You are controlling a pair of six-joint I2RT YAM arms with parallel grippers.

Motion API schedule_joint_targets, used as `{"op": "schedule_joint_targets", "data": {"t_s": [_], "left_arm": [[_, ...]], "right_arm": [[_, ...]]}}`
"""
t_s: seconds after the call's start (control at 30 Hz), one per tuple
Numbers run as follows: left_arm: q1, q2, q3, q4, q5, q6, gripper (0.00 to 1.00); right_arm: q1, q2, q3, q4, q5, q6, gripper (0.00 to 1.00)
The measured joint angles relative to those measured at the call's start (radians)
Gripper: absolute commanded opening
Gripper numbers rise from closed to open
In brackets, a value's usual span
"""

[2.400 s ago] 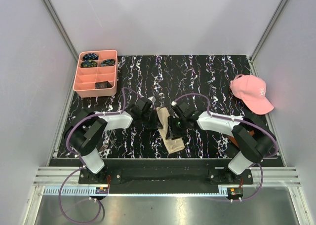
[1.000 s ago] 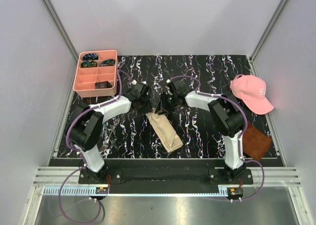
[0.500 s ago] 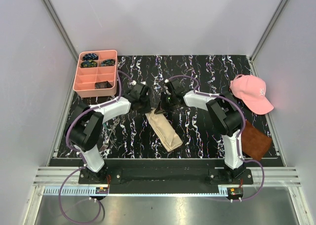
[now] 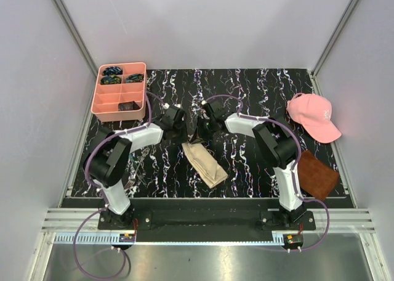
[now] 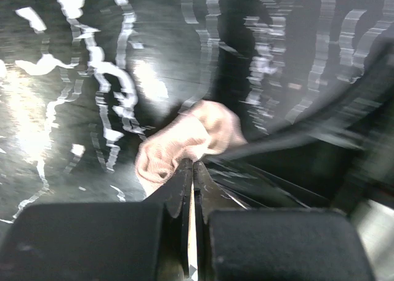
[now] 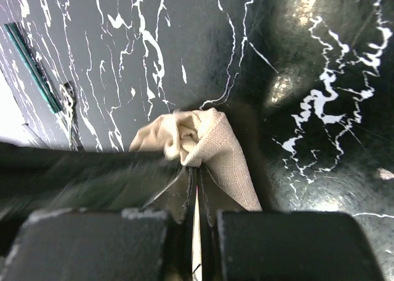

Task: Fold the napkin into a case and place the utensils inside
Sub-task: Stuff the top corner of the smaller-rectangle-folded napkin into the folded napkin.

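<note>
The napkin (image 4: 207,165) is a narrow tan folded strip lying slantwise at the middle of the marbled table. Its far end is bunched up between the two grippers. My left gripper (image 4: 180,134) is shut on the far left corner of the napkin (image 5: 177,143), as seen in the left wrist view (image 5: 189,164). My right gripper (image 4: 201,135) is shut on the far right corner of the napkin (image 6: 217,146), with the cloth puckered at its tips (image 6: 196,170). The utensils (image 6: 69,105) show as slim shapes on the table at the left of the right wrist view.
A pink compartment tray (image 4: 98,101) with small dark items stands at the back left. The pink cap (image 4: 313,116) lies at the right edge. A dark brown square (image 4: 318,175) lies beside the right arm's base.
Both grippers have moved to the napkin's far end and closed on its two corners. The far end now bunches up between them. The brown square is uncovered.
</note>
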Motion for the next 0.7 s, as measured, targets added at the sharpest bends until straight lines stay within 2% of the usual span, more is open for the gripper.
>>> {"op": "schedule_joint_targets", "data": {"t_s": [0.03, 0.07, 0.17, 0.27, 0.43, 0.47, 0.57, 0.7], "left_arm": [[0.004, 0.016, 0.000, -0.001, -0.005, 0.000, 0.00], [0.010, 0.025, 0.000, 0.001, -0.003, -0.003, 0.00], [0.012, 0.027, 0.000, 0.004, -0.002, -0.004, 0.00], [0.012, 0.023, -0.008, 0.012, -0.005, -0.005, 0.00], [0.013, 0.000, -0.035, 0.033, -0.005, -0.014, 0.16], [0.013, -0.011, -0.043, 0.029, -0.005, -0.015, 0.27], [0.021, -0.056, -0.058, 0.002, -0.002, -0.022, 0.44], [0.044, -0.154, -0.059, -0.027, 0.003, -0.041, 0.51]], "right_arm": [[-0.001, 0.001, 0.000, -0.003, 0.000, 0.000, 0.09], [-0.002, 0.001, 0.003, -0.010, 0.000, -0.002, 0.18], [-0.001, 0.000, 0.012, -0.022, 0.004, -0.015, 0.32], [0.001, -0.023, 0.013, -0.049, 0.014, -0.041, 0.41], [0.028, -0.106, 0.006, -0.135, 0.057, -0.122, 0.61], [0.036, -0.126, 0.003, -0.151, 0.067, -0.138, 0.64], [0.073, -0.208, -0.025, -0.204, 0.121, -0.201, 0.70], [0.120, -0.287, -0.060, -0.237, 0.153, -0.259, 0.76]]}}
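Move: The napkin's bunched top corner sits right at both closed grippers: about 1 cm ahead, 1 cm to the right and 1 cm below the left hand, and roughly 1 cm ahead, 2 cm left and 1 cm below the right. The folded napkin's middle lies some 9 cm back and 7 cm right of the left hand. The utensils lie about 17 cm left and 11 cm back from that hand. The napkin's top corner gets a last push down of about 1 cm from the closed left fingertips, which stay there, then open about halfway and lift off, up and a little left. The right fingers open wide and come free sooner, rising about 6.5 cm and drawing back some 5.5 cm over the napkin's body, the wrist turning counter-clockwise as its tips swing forward. ##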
